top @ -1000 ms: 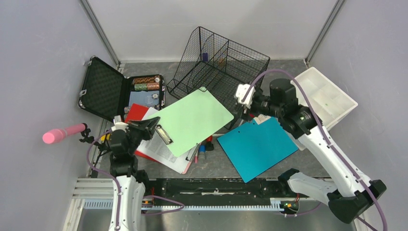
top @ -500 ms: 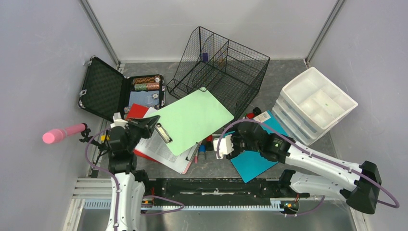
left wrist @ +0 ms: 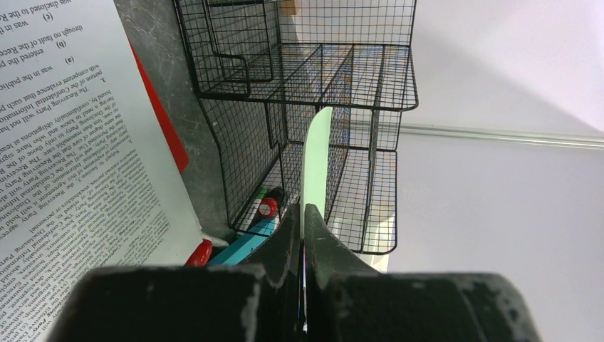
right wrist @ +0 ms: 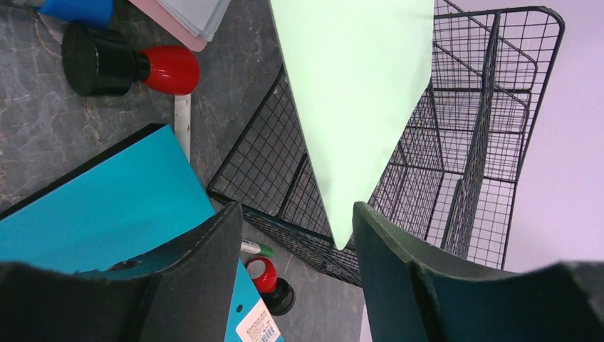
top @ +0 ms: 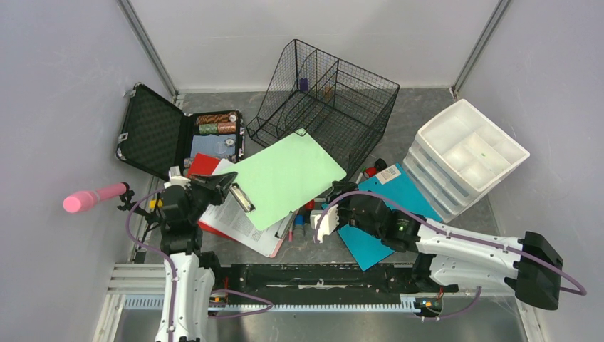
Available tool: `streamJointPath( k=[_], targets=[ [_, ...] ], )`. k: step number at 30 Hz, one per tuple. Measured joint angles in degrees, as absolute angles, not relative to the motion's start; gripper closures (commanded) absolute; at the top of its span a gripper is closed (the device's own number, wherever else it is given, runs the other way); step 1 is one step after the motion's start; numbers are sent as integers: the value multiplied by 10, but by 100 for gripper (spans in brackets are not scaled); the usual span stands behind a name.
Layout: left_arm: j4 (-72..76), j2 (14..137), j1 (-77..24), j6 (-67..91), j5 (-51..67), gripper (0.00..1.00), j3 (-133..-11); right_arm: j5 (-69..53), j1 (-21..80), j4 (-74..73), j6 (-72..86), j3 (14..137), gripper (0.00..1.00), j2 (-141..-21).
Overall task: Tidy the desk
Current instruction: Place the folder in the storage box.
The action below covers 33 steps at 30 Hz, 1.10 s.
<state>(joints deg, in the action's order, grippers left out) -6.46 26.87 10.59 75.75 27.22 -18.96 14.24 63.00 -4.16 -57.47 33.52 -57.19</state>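
Note:
The desk point(top: 420, 114) is a dark grey stone-look top strewn with stationery. My left gripper point(top: 226, 184) point(left wrist: 303, 210) is shut on the left edge of a pale green clipboard point(top: 288, 177) point(left wrist: 315, 160), holding it tilted above a clipboard of printed paper point(top: 238, 221). My right gripper point(top: 318, 221) point(right wrist: 298, 214) hangs open well above the desk by the right corner of the green clipboard, with nothing between its fingers. In the right wrist view the green clipboard's corner point(right wrist: 356, 85) hangs ahead of the jaws.
A black wire basket point(top: 324, 100) lies tipped at the back. A white drawer unit point(top: 470, 153) stands right, an open black case point(top: 153, 135) left. Red stamps point(right wrist: 160, 69) point(right wrist: 267, 274) and markers point(top: 299, 221) lie between the folders. The rail point(top: 313, 278) runs along the near edge.
My right arm swung from beside the wire basket down and left to the green clipboard's right corner, its jaws narrowing somewhat. The left gripper and green clipboard have not moved.

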Motion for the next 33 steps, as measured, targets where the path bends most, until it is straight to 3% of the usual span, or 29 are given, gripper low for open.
streamJointPath(
  k=[6, 12, 16, 33],
  targets=[
    [-68, 271, 107, 754, 273, 98, -190, 161, 630, 66, -603, 290, 52, -594],
    [-68, 270, 108, 750, 277, 98, -190, 184, 630, 154, -622, 273, 86, -621],
    [-68, 255, 110, 741, 282, 98, -189, 196, 632, 186, -629, 270, 99, -627],
    [-128, 175, 116, 680, 287, 98, -179, 230, 640, 279, -669, 243, 100, -668]
  ],
)
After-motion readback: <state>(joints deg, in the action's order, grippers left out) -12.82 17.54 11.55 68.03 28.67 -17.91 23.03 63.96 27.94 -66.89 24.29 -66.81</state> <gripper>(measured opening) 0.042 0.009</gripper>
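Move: The green folder, held by the left hand near its clip, has its middle about 12 cm to the right hand's left and 3 cm ahead, some 2 cm higher. From that hand the storage box (wire basket) stands about 21 cm ahead, 2 cm left and 8 cm lower, and the blue folder 7 cm back, 13 cm right, 15 cm below. From the left hand the storage box lies some 18 cm ahead, 22 cm right and 9 cm lower. From about two-thirds open, the right hand eases some 3 cm forward and a little left onto the nearby edge of the green folder, close to its right-hand corner, tipping its fingers up by about 15 degrees while they shut and pinch that edge. The left hand keeps its pinch beside the clip, holding still until the right fingers are well on their way shut, then draws back towards the base about 2 cm with a slight roll that lifts its left side. ##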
